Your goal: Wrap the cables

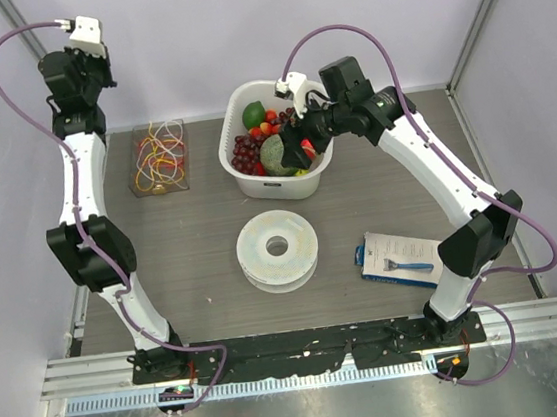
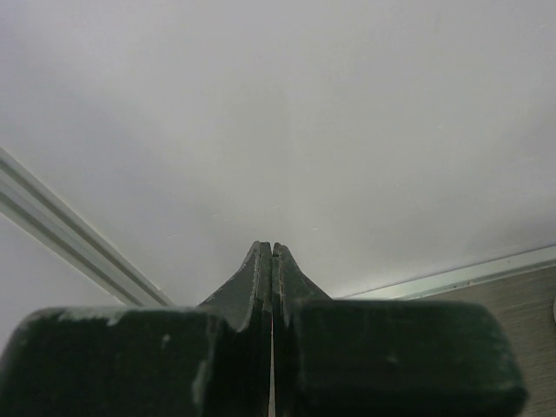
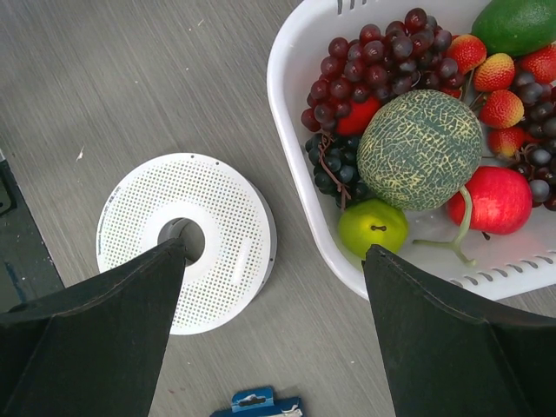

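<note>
The cables are a tangle of thin red, orange and yellow wires lying in a clear tray at the back left of the table. My left gripper is raised at the far left, well above and behind the tray. It faces the white wall, shut with nothing between its fingers. My right gripper is open and empty. It hovers over the white fruit basket, not touching it. The cables do not show in either wrist view.
The white perforated spool lies flat at the table's middle. The basket holds grapes, a melon, an apple, a pear and strawberries. A blue-and-white packet lies at the front right. Walls close in the back and sides.
</note>
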Available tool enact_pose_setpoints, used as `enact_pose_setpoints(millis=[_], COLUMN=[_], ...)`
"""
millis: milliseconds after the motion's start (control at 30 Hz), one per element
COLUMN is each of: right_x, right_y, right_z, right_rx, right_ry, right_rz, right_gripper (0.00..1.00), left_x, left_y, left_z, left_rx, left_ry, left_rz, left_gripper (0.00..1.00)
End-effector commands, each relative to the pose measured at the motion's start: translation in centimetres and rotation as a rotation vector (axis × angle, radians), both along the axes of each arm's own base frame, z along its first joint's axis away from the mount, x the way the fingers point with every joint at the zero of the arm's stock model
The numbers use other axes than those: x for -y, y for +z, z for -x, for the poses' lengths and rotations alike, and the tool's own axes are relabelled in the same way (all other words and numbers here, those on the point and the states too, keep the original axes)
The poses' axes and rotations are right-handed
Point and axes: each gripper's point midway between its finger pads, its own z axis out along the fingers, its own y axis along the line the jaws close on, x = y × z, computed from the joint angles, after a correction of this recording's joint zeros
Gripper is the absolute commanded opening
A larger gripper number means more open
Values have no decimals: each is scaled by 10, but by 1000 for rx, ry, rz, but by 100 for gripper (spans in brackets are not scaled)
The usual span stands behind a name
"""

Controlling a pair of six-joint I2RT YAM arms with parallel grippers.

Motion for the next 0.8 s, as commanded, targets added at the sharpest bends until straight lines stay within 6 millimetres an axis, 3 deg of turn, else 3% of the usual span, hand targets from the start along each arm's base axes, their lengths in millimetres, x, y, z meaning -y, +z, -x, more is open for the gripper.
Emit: enact_pose_setpoints(millis=[0, 67, 100, 133, 300, 433, 600, 767], right_x=[3, 3, 3, 3, 4, 5, 4, 3], right_y=[42, 42, 41, 42, 37, 34, 27, 21], right_z=[11, 12, 12, 12, 14, 14, 14, 14], right_rx=[91, 91, 89, 90, 83, 77, 63, 40], right_ry=[22, 24, 25, 26, 28, 30, 37, 43], right_rz=[-62, -61, -59, -60, -49, -42, -32, -30], right_gripper=[88, 88, 88, 89, 88, 88, 88, 88], left_x=[-1, 13, 21, 27, 27, 32, 28, 20], left_y=[28, 17, -5, -14, -70, -120, -186, -234], left_z=[13, 17, 17, 19, 28, 46, 62, 60], left_rx=[59, 8, -80, -139, -377, -523, -744, -837], left_ry=[2, -76, -126, -174, -184, -253, -357, -449], left_rz=[15, 3, 2, -27, 66, 16, -134, -285], left_gripper=[0, 0, 5, 8, 45, 63, 72, 72])
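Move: The box of cables lies almost straight below the left gripper, some 39 cm down, only about 1 cm back and 1 cm to the left. The white fruit basket stands roughly 31 cm to this gripper's right and level with it in reach; the white spool lies about 31 cm back and 28 cm right. From the right gripper the cable box is some 21 cm ahead and 36 cm left, about 27 cm lower. Bring the left gripper down about 20 cm towards the box of cables, gathering speed and easing back some 4 cm, with a slight drift to the right. On the way tip the level fingers down by roughly 40 degrees, swing them clockwise, and open them from shut to nearly three quarters wide. Stop short of the cables, touching nothing. ##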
